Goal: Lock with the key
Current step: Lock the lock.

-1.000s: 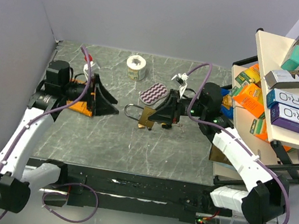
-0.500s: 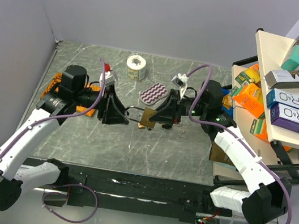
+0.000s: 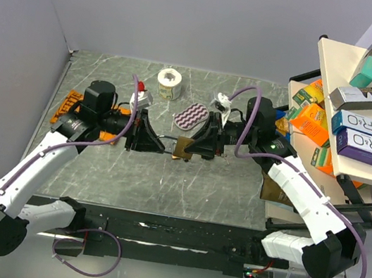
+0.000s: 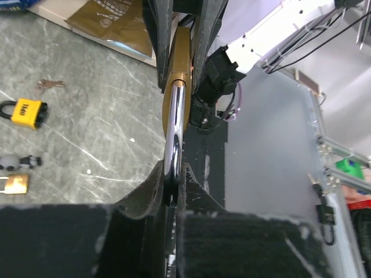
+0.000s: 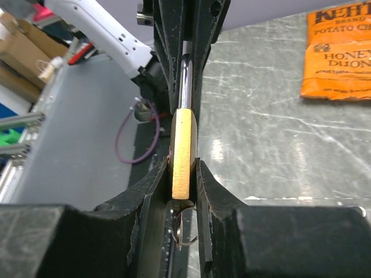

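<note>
A brass padlock (image 3: 183, 147) hangs in the air over the middle of the table, held from both sides. My right gripper (image 3: 197, 143) is shut on its brass body (image 5: 183, 145), flat faces against the pads. My left gripper (image 3: 159, 142) is shut on the steel shackle (image 4: 174, 130), which runs straight out from between its fingertips (image 4: 191, 174) to the body (image 4: 180, 58). In the right wrist view a thin key ring (image 5: 186, 229) hangs under the body between the fingers. The key itself is not clearly visible.
A white tape roll (image 3: 169, 83) and a purple zigzag pad (image 3: 191, 116) lie behind the grippers. An orange chip bag (image 5: 342, 52) lies at the left. A yellow padlock (image 4: 26, 112) lies on the table. A shelf of boxes (image 3: 363, 104) stands at the right edge.
My left arm has swung right, from the orange bag to the padlock, and its jaws have closed on the shackle. The right gripper has kept its hold, shifting slightly.
</note>
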Motion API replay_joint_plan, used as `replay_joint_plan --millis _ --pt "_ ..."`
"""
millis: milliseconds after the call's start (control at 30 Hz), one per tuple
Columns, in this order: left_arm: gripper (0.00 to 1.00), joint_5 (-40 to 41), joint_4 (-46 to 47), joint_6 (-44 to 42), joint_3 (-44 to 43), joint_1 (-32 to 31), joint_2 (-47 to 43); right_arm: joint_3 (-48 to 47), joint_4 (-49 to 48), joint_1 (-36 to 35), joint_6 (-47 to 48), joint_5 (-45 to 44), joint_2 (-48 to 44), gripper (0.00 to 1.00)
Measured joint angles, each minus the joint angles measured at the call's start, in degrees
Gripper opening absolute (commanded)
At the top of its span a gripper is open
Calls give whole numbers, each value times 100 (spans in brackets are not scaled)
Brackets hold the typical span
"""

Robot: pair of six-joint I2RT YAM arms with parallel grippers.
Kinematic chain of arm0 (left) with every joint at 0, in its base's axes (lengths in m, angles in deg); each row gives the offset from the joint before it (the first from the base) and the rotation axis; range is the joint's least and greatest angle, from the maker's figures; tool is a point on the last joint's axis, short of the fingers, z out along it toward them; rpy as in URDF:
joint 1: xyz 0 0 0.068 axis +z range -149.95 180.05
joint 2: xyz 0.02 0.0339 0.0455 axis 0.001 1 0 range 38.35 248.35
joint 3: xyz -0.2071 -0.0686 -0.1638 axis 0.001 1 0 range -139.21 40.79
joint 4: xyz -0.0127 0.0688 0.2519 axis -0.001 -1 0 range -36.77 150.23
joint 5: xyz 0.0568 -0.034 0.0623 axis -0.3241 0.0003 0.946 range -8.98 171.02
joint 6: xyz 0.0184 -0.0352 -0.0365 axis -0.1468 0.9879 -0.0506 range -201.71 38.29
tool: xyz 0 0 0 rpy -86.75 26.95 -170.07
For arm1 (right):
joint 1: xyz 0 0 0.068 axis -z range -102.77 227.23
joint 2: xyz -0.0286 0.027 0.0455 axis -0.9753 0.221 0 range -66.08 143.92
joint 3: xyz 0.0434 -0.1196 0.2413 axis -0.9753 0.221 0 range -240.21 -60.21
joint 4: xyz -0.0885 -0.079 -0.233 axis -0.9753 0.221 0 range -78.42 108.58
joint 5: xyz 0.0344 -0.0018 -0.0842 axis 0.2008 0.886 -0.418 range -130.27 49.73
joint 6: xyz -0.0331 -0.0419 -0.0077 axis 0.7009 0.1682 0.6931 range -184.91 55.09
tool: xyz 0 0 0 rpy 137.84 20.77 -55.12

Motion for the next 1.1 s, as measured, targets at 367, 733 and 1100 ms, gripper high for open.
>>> replay_joint_plan --millis 367,733,1100 --pt "1 -103 111 385 0 2 205 -105 367 -7 483 -221 15 0" --pt "1 129 -7 -240 -42 -33 125 -474 737 -138 546 -13 59 87" --pt "1 428 -625 -813 -387 -254 9 -542 1386 -146 1609 -160 24 86"
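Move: The left hand holds the big brass padlock by its shackle, with the lock's body about 6 cm to its right and 1 cm farther out. The right hand grips that body, whose middle is some 2 cm to its left and level with it. On the table roughly 18 cm below, the yellow padlock lies about 14 cm right of the left hand and 4 cm ahead. The pink sponge lies 5 cm right of the left hand and 15 cm ahead. The right fingers keep their grip on the brass padlock's body for the first half, the hand rocking less than 1 cm forward and down and back again. They then open wide and let go, staying around the body as the hand shifts about 1 cm back, bobs up and settles, rolling some 10 degrees. The left fingers keep pinching the shackle almost in place, rolling slightly one way and then the other. ##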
